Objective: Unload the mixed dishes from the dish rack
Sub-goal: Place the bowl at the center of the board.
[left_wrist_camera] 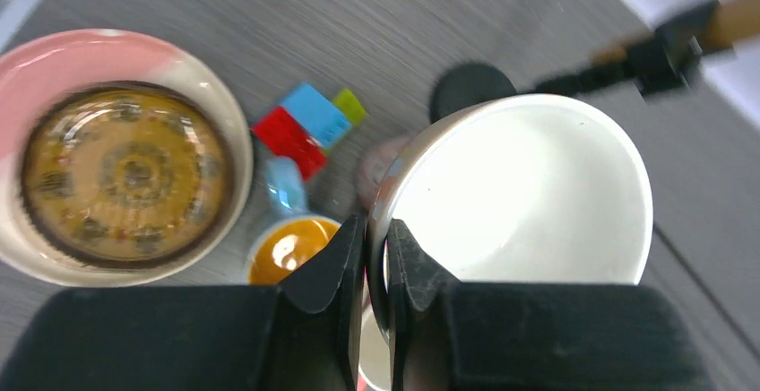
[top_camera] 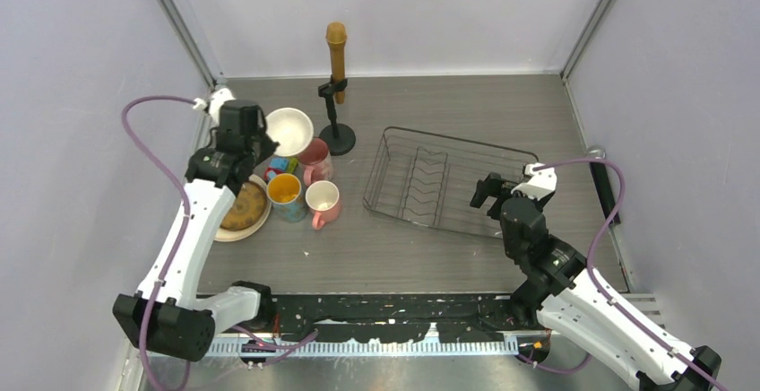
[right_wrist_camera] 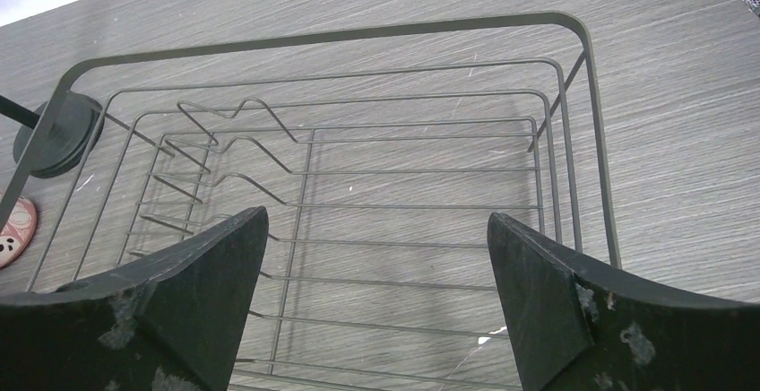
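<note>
My left gripper (top_camera: 265,135) is shut on the rim of a cream bowl (top_camera: 290,130), one finger inside and one outside (left_wrist_camera: 376,243), and holds it above the mugs. Under the bowl (left_wrist_camera: 529,189) stand a pink mug (top_camera: 315,160), a mug with yellow inside (top_camera: 285,194) and a second pink mug (top_camera: 323,203). A small yellow patterned plate (left_wrist_camera: 125,171) lies on the large pink-and-cream plate (left_wrist_camera: 81,50) at the left. The black wire dish rack (top_camera: 462,141) holds no dishes. My right gripper (top_camera: 488,194) hangs open over its right end, with only rack wires (right_wrist_camera: 314,39) between its fingers (right_wrist_camera: 376,238).
A microphone stand (top_camera: 336,68) with a round black base (left_wrist_camera: 470,91) stands just behind the mugs, left of the rack. Small colourful toy blocks (left_wrist_camera: 305,126) lie among the mugs. Walls close in the table on the left, right and back.
</note>
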`<move>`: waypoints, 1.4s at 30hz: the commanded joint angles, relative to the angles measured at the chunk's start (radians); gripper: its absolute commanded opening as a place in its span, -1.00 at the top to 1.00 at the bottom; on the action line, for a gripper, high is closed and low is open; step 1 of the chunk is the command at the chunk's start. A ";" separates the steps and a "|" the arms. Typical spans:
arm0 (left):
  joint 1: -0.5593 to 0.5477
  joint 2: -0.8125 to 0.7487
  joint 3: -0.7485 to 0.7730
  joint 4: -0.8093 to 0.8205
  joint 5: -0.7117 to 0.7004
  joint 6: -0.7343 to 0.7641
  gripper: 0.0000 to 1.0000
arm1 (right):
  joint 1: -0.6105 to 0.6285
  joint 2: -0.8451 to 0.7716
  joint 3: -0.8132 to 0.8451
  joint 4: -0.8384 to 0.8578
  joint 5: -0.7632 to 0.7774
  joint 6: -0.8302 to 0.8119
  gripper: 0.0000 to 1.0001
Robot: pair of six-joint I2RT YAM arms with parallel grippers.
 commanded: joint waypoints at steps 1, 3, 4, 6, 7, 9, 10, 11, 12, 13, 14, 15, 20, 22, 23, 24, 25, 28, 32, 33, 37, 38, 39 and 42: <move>0.171 -0.072 -0.011 0.057 0.065 -0.073 1.00 | 0.003 -0.021 0.012 0.037 0.032 -0.004 -0.99; 0.224 -0.078 -0.021 0.031 0.045 -0.096 1.00 | 0.003 -0.026 0.009 0.036 0.037 -0.004 -1.00; 0.243 -0.080 -0.028 0.025 0.048 -0.100 1.00 | 0.003 -0.027 0.008 0.037 0.038 -0.005 -1.00; 0.306 -0.085 -0.046 0.032 0.059 -0.109 1.00 | 0.003 -0.028 0.008 0.038 0.044 -0.006 -1.00; 0.323 -0.086 -0.053 0.034 0.058 -0.118 1.00 | 0.003 -0.026 0.008 0.038 0.048 -0.007 -1.00; 0.350 -0.080 -0.058 0.029 0.041 -0.136 1.00 | 0.002 -0.021 0.009 0.038 0.048 -0.008 -1.00; 0.361 -0.076 -0.056 0.026 0.040 -0.139 1.00 | 0.003 -0.017 0.008 0.038 0.048 -0.008 -1.00; 0.369 -0.071 -0.056 0.026 0.036 -0.142 1.00 | 0.003 -0.015 0.008 0.040 0.049 -0.009 -1.00; 0.375 -0.068 -0.057 0.030 0.027 -0.149 1.00 | 0.003 -0.009 0.007 0.042 0.048 -0.010 -1.00; 0.381 -0.063 -0.059 0.034 0.014 -0.160 1.00 | 0.002 -0.006 0.007 0.045 0.050 -0.013 -1.00; 0.387 -0.056 -0.063 0.046 0.004 -0.171 1.00 | 0.002 0.002 0.009 0.047 0.049 -0.014 -1.00; 0.393 -0.048 -0.071 0.070 -0.003 -0.185 1.00 | 0.003 0.005 0.011 0.048 0.049 -0.014 -1.00; 0.440 0.053 -0.100 0.167 -0.002 -0.250 1.00 | 0.003 0.032 0.008 0.066 0.048 -0.024 -1.00; 0.458 0.093 -0.114 0.209 0.000 -0.276 1.00 | 0.002 0.040 0.010 0.068 0.047 -0.025 -1.00; 0.463 0.110 -0.118 0.230 0.002 -0.289 1.00 | 0.002 0.042 0.010 0.070 0.047 -0.025 -1.00; 0.467 0.125 -0.118 0.243 0.006 -0.297 1.00 | 0.002 0.048 0.010 0.072 0.046 -0.026 -1.00; 0.467 0.139 -0.118 0.255 0.005 -0.301 1.00 | 0.001 0.051 0.011 0.075 0.045 -0.029 -1.00; 0.468 0.176 -0.113 0.291 -0.007 -0.303 1.00 | 0.001 0.066 0.016 0.078 0.041 -0.033 -1.00; 0.469 0.228 -0.108 0.307 -0.072 -0.341 1.00 | 0.001 0.080 0.022 0.080 0.038 -0.034 -1.00; 0.472 0.243 -0.108 0.306 -0.085 -0.363 1.00 | 0.001 0.082 0.022 0.082 0.038 -0.029 -1.00; 0.475 0.297 -0.127 0.322 -0.089 -0.444 1.00 | 0.001 0.078 0.021 0.094 0.041 -0.028 -1.00; 0.475 0.304 -0.139 0.346 -0.082 -0.455 1.00 | 0.000 0.077 0.021 0.093 0.040 -0.029 -1.00; 0.475 0.308 -0.153 0.367 -0.080 -0.469 1.00 | 0.001 0.075 0.022 0.093 0.038 -0.030 -1.00; 0.475 0.330 -0.179 0.413 -0.086 -0.497 1.00 | 0.001 0.076 0.020 0.098 0.033 -0.030 -1.00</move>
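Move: The left gripper holds the bowl by its rim, high over the crowded side. The bare spot beyond the plate, where the bowl seems bound, lies about 11 cm ahead, 16 cm left and 24 cm below. The plate with the brown dish is roughly 15 cm left and 4 cm back. The blue mug is 5 cm back and 1 cm left, the toy blocks 6 cm ahead and 4 cm left. From the idle right hand that spot is some 65 cm left and 19 cm ahead. Bring the left gripper about 16 cm left with the bowl's rim still pinched, sweeping quickly and nearly level at first and drawing back a touch. Then sink some 10 cm more while easing forward towards the bare table beyond the plate. Swing the hand about 45 degrees counter-clockwise along the way and keep the fingers shut. ##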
